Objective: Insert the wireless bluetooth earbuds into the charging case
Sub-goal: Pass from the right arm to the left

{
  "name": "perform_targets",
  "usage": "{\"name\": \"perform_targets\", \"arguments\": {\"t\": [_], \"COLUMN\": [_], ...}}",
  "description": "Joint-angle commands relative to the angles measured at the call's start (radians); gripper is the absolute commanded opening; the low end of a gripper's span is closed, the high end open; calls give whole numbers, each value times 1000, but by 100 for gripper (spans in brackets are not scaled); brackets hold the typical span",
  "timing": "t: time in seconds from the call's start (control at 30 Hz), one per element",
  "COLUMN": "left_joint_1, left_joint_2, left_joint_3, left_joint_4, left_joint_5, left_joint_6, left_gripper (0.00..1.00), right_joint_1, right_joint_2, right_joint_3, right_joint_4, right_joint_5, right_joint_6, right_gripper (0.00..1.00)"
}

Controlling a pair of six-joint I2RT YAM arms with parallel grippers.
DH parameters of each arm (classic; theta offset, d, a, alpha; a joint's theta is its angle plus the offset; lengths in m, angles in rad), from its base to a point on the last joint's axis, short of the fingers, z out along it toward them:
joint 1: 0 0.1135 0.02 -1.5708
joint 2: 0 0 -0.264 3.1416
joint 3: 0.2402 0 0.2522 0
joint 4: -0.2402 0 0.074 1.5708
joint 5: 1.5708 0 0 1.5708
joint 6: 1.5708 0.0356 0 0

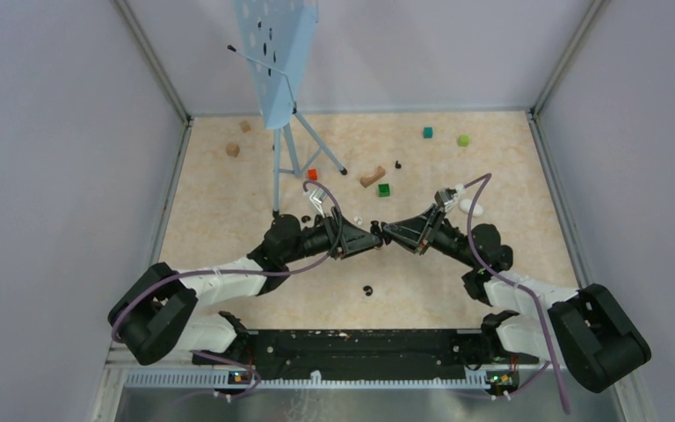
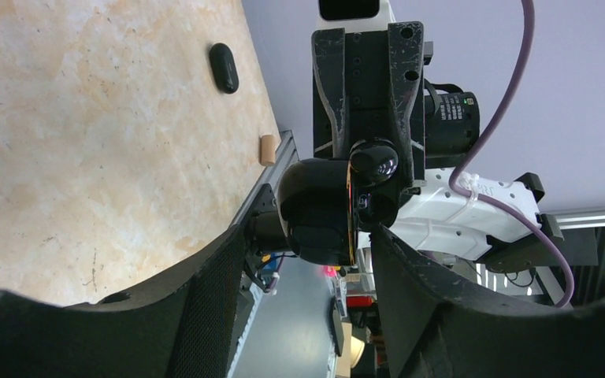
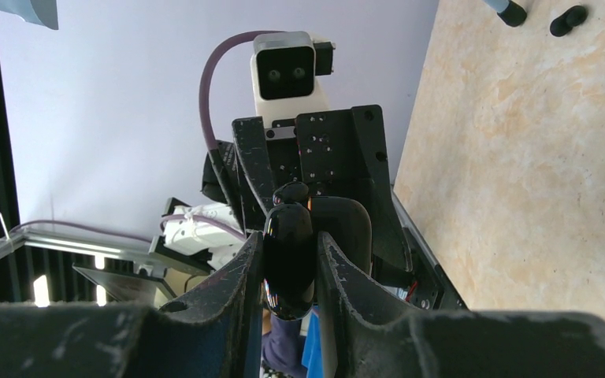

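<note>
My two grippers meet tip to tip above the table's middle. My right gripper (image 1: 389,230) (image 3: 290,240) is shut on the glossy black half of the black charging case (image 3: 287,260) (image 2: 315,209). The case's other rounded half sticks out sideways, with an orange line at the seam. My left gripper (image 1: 371,239) (image 2: 311,236) stands with its jaws wide around the case, with a gap showing on one side. Black earbuds lie on the table (image 1: 367,290) (image 1: 398,163) (image 2: 223,67) (image 3: 569,17). A tiny white earbud (image 1: 358,220) lies just behind the grippers.
A blue perforated sheet on a tripod stand (image 1: 277,61) rises at the back left, with its feet near a red cube (image 1: 312,174). Green (image 1: 384,189), teal (image 1: 427,132), lime (image 1: 463,140) and wooden (image 1: 371,177) blocks are scattered behind. A white oval object (image 1: 470,207) lies to the right.
</note>
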Motion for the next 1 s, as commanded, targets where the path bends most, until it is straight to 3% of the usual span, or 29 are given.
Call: {"name": "perform_targets", "arguments": {"t": [0.0,0.37,0.57,0.6,0.77,0.83,0.97], "left_joint_1": [1,1,1,1,4,7,9], "left_joint_2": [17,56,43,38,18,16,17], "left_joint_3": [-5,-5,-11,-12,1,7,16], "left_joint_4": [111,188,178,169,93,76,65], "left_joint_5": [3,-1,-11,-16,-27,-24,-5], "left_joint_6": [-27,-67,-71,-69,-50,-44,-38], "left_gripper": [64,55,41,39,30,28,25], "right_joint_1": [9,12,14,14,14,14,14], "right_joint_2": [-3,0,0,0,-4,-7,-14], "right_joint_3": [28,18,16,16,16,18,27], "right_joint_4": [83,98,87,82,59,42,2], "right_joint_5": [-3,4,3,3,-2,-8,-28], "right_joint_6": [6,12,10,9,-3,-13,-41], "right_gripper": [0,0,0,2,40,46,47]}}
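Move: The black charging case, held in the right fingers, lies about 2 cm to the left hand's right and 1 cm ahead, level with it, already between its open fingertips. From the right hand the case's middle is some 2 cm left and 1 cm ahead. On the table roughly 20 cm below the left hand, the white earbuds lie about 11 cm ahead and 3 cm left, and a small black piece some 7 cm back, straight behind. Up by about 1 cm, with a slight drift forward, the left hand eases along the case while its fingers close from well open and pinch the case body; once gripping, it sinks back just past its starting height. The right hand stays in place, still holding until the left has closed, then opens its fingers to release the case. ##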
